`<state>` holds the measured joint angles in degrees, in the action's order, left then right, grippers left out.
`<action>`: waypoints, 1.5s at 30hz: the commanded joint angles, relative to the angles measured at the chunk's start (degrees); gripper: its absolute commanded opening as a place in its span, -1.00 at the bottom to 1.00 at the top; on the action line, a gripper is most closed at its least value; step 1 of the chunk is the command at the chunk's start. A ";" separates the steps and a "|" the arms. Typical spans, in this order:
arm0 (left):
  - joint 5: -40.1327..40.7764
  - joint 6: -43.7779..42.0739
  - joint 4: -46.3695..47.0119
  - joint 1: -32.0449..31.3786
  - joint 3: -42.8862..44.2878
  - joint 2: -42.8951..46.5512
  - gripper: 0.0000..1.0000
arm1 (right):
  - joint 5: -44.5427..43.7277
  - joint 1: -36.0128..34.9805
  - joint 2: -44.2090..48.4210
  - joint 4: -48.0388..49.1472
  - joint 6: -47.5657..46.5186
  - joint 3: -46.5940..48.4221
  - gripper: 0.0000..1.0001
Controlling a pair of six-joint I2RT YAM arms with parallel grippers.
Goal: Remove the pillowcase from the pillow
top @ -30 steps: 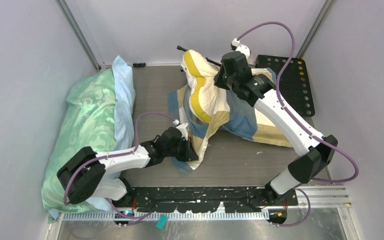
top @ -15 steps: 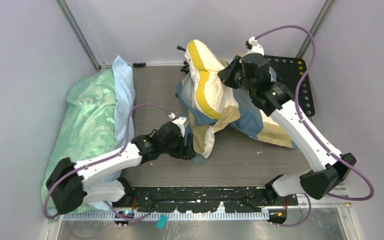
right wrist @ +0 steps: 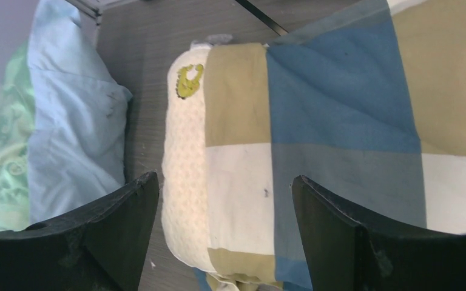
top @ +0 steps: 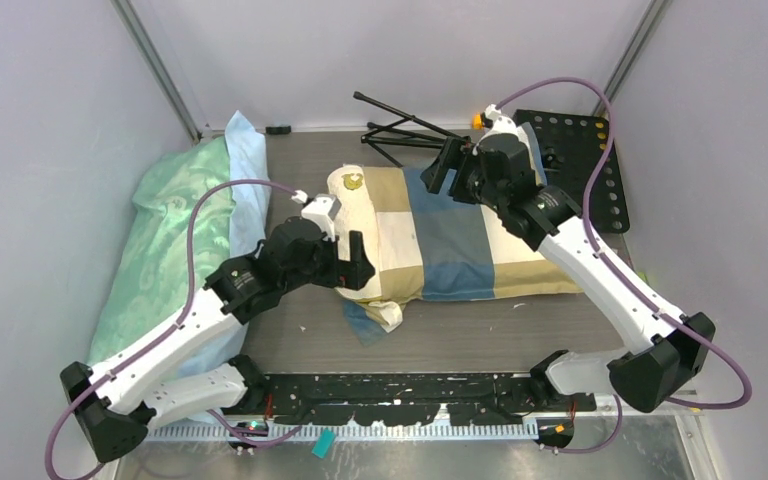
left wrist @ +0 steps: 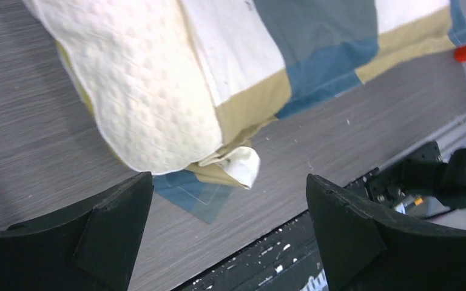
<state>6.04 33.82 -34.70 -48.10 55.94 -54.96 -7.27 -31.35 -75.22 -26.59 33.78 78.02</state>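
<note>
The pillow [top: 347, 200] lies flat on the table, only its cream dotted left end poking out of the blue, tan and cream pillowcase [top: 465, 235]. A yellow-green tag marks that bare end. My left gripper [top: 358, 265] hovers open over the pillow's near-left corner, holding nothing. In the left wrist view the pillow [left wrist: 145, 91] and pillowcase [left wrist: 291, 36] lie beyond the open left gripper [left wrist: 227, 212]. My right gripper [top: 447, 170] hangs open above the case's far side. Seen from the right wrist, the pillow [right wrist: 185, 157] and pillowcase [right wrist: 340, 109] lie below the open right gripper [right wrist: 224, 212].
A mint-green pillow [top: 175, 230] with light blue cloth [right wrist: 73, 127] fills the left side. A black folded tripod [top: 400, 125] lies at the back. A black perforated plate [top: 585, 150] sits back right. The black arm rail [top: 410, 395] runs along the near edge.
Both grippers have opened and let go. The pillow in its case, held up on end before, has dropped flat onto the table. The left arm swung up and back.
</note>
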 commanded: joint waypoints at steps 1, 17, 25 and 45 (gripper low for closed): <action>0.48 0.29 -2.12 5.93 2.04 -0.91 1.00 | -1.75 0.16 3.00 -1.55 -3.24 -2.82 0.70; -21.64 0.92 14.52 23.29 -0.65 -20.12 0.96 | -0.81 -10.54 -12.39 5.23 3.40 -7.45 0.77; -17.08 -0.87 16.13 23.49 0.62 -28.06 0.71 | -6.48 -13.71 -21.30 4.52 2.84 -3.07 0.50; -3.78 -8.63 3.81 23.56 12.04 -27.74 -1.00 | -22.14 -8.61 -11.87 0.91 0.76 -12.96 -1.00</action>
<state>-8.36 29.54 -25.34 -25.50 62.52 -89.47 -22.87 -44.34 -94.67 -24.05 34.76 68.34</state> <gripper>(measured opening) 0.045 0.020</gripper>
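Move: The bare end of the pillow lies roughly 12 cm ahead, 2 cm left and 14 cm below the left gripper. The pillowcase's edge, for the right gripper, is about 11 cm to its left, 2 cm back and 20 cm down. Placed from the right gripper, the yellow logo is some 14 cm ahead and 21 cm left. The crumpled white flap is 8 cm back and 9 cm right of the left gripper, and the light-blue sheet 12 cm ahead and 30 cm left. Bring the left gripper forward and down, about 13 cm each way, tipping it some 20 degrees down, and shut it on the pillow's bare end, then ease up slightly. Drop the right gripper some 20 cm while sweeping left to the pillowcase's edge, pinch the fabric there and draw it back to the right a few centimetres, rolling its left side down. ##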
